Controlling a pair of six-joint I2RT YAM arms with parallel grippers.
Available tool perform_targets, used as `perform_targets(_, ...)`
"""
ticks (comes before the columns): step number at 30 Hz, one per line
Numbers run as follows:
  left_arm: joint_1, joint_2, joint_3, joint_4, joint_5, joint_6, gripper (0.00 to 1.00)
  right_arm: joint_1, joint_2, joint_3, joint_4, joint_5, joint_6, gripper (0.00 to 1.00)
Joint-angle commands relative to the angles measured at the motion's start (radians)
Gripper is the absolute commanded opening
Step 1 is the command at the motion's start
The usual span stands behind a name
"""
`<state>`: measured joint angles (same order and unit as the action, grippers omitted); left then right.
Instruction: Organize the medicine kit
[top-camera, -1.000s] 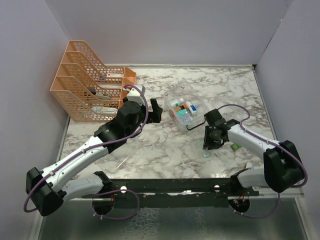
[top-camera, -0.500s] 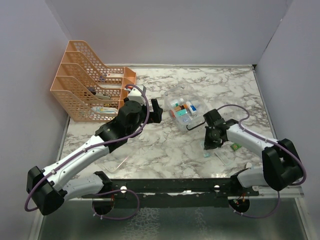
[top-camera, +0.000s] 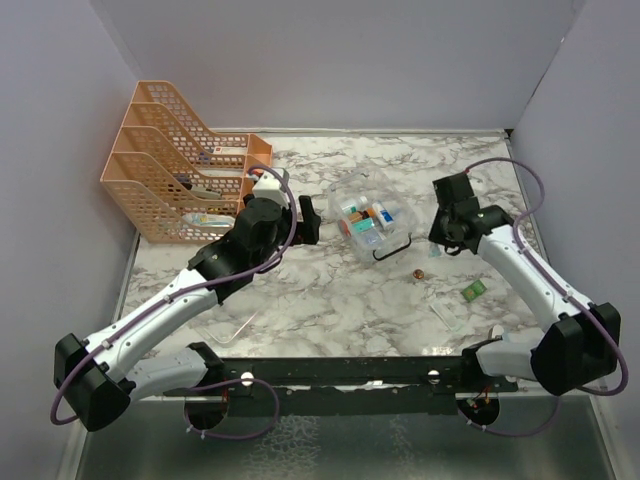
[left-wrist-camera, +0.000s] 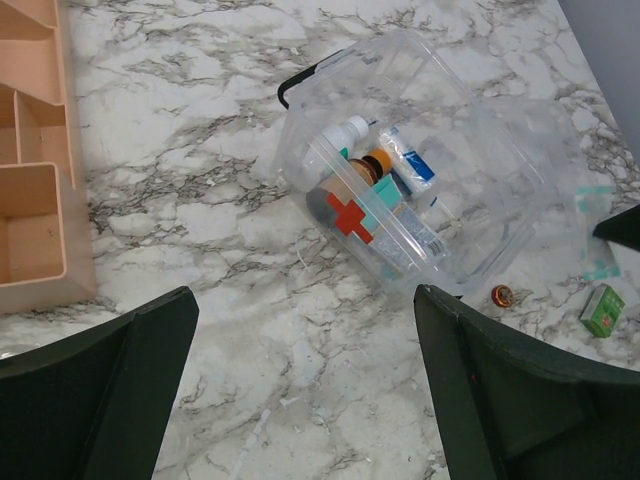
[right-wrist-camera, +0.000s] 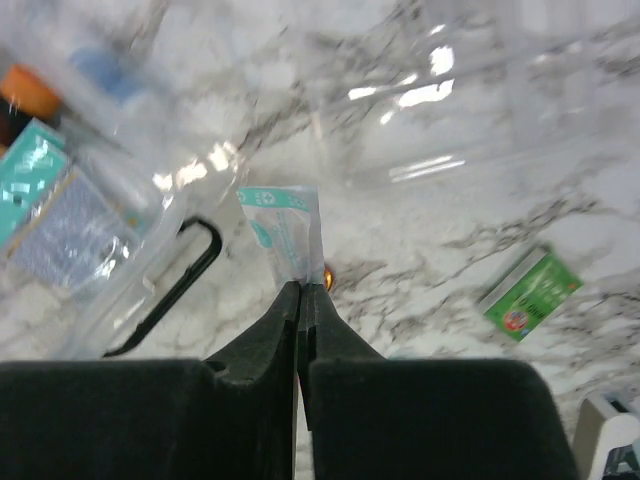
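Observation:
The medicine kit (top-camera: 368, 226) is a clear box with a black handle (right-wrist-camera: 165, 290) and it lies mid-table; small boxes and bottles show inside (left-wrist-camera: 372, 200). Its clear lid (left-wrist-camera: 520, 150) lies open on its right. In the right wrist view my right gripper (right-wrist-camera: 301, 285) is shut on a thin white and teal sachet (right-wrist-camera: 285, 232), held in the air to the right of the kit (right-wrist-camera: 70, 215). From above, that gripper (top-camera: 438, 254) hangs beside the handle. My left gripper (top-camera: 318, 220) stands wide open just left of the kit, and its jaws (left-wrist-camera: 305, 295) hold nothing.
An orange mesh file rack (top-camera: 180, 175) fills the back left. A small orange round cap (top-camera: 419, 272) and a green packet (top-camera: 474, 291) lie right of the kit, with a clear wrapper (top-camera: 448, 312) nearer the front. Another clear wrapper (top-camera: 232, 328) lies front left.
My right gripper shut on the sachet just right of the kit, then lifted and moved toward the back of the table. The orange cap now shows. The left arm barely moved.

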<state>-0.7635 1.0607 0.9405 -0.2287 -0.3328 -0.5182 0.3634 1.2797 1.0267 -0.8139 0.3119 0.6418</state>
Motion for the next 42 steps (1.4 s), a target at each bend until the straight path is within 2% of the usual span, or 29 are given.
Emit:
perform_targets(1, 0.02, 0.004, 0.033, -0.016, -0.017, 0.002, 0.93, -0.124, 0.052, 0.078, -0.023, 0.118, -0.088, 0.01)
perform_targets(6, 0.042, 0.015, 0.035, -0.012, 0.004, 0.007, 0.93, -0.266, 0.09, 0.095, 0.073, 0.099, -0.139, 0.01)
perform_targets(13, 0.084, 0.054, 0.059, -0.004, 0.066, 0.033, 0.93, -0.366, 0.231, 0.139, 0.155, 0.082, -0.194, 0.01)
perform_targets(19, 0.115, 0.086, 0.073, 0.009, 0.089, 0.05, 0.93, -0.376, 0.293, 0.174, 0.075, 0.059, 0.023, 0.01)
perform_targets(23, 0.136, 0.104, 0.075, 0.029, 0.113, 0.053, 0.93, -0.376, 0.303, 0.155, 0.088, -0.006, 0.139, 0.01)
perform_targets(26, 0.151, 0.118, 0.084, 0.034, 0.128, 0.06, 0.93, -0.376, 0.32, 0.15, 0.202, -0.121, 0.047, 0.01)
perform_targets(33, 0.165, 0.141, 0.119, 0.033, 0.129, 0.097, 0.93, -0.376, 0.381, 0.159, 0.374, -0.252, -0.222, 0.01)
perform_targets(38, 0.165, 0.162, 0.139, 0.045, 0.128, 0.112, 0.93, -0.376, 0.46, 0.215, 0.399, -0.321, -0.335, 0.01)
perform_targets(42, 0.165, 0.18, 0.155, 0.056, 0.133, 0.115, 0.93, -0.376, 0.524, 0.25, 0.393, -0.318, -0.364, 0.01)
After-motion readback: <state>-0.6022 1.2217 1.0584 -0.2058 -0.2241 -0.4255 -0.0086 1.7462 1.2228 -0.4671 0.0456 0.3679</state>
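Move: The right hand, already pinching a small clear packet with a teal band, is roughly 12 cm above the table. The clear divided tray it is headed for lies about 14 cm ahead, 13 cm right and 11 cm below. The medicine kit is some 16 cm ahead and 16 cm left, the amber cap nearly straight below, and the green box about 6 cm back and 15 cm right. From the empty left hand the tray is roughly 14 cm ahead, 47 cm right and 23 cm down. Keeping its pinch on the packet, the right hand swings right and forward about 12 cm sideways, twisting clockwise some 25 degrees, then curves forward and back left over the tray's left part, untwisting and sinking about 6 cm, some 13 cm farther out in all. The open, empty left hand drifts about 5 cm forward. ##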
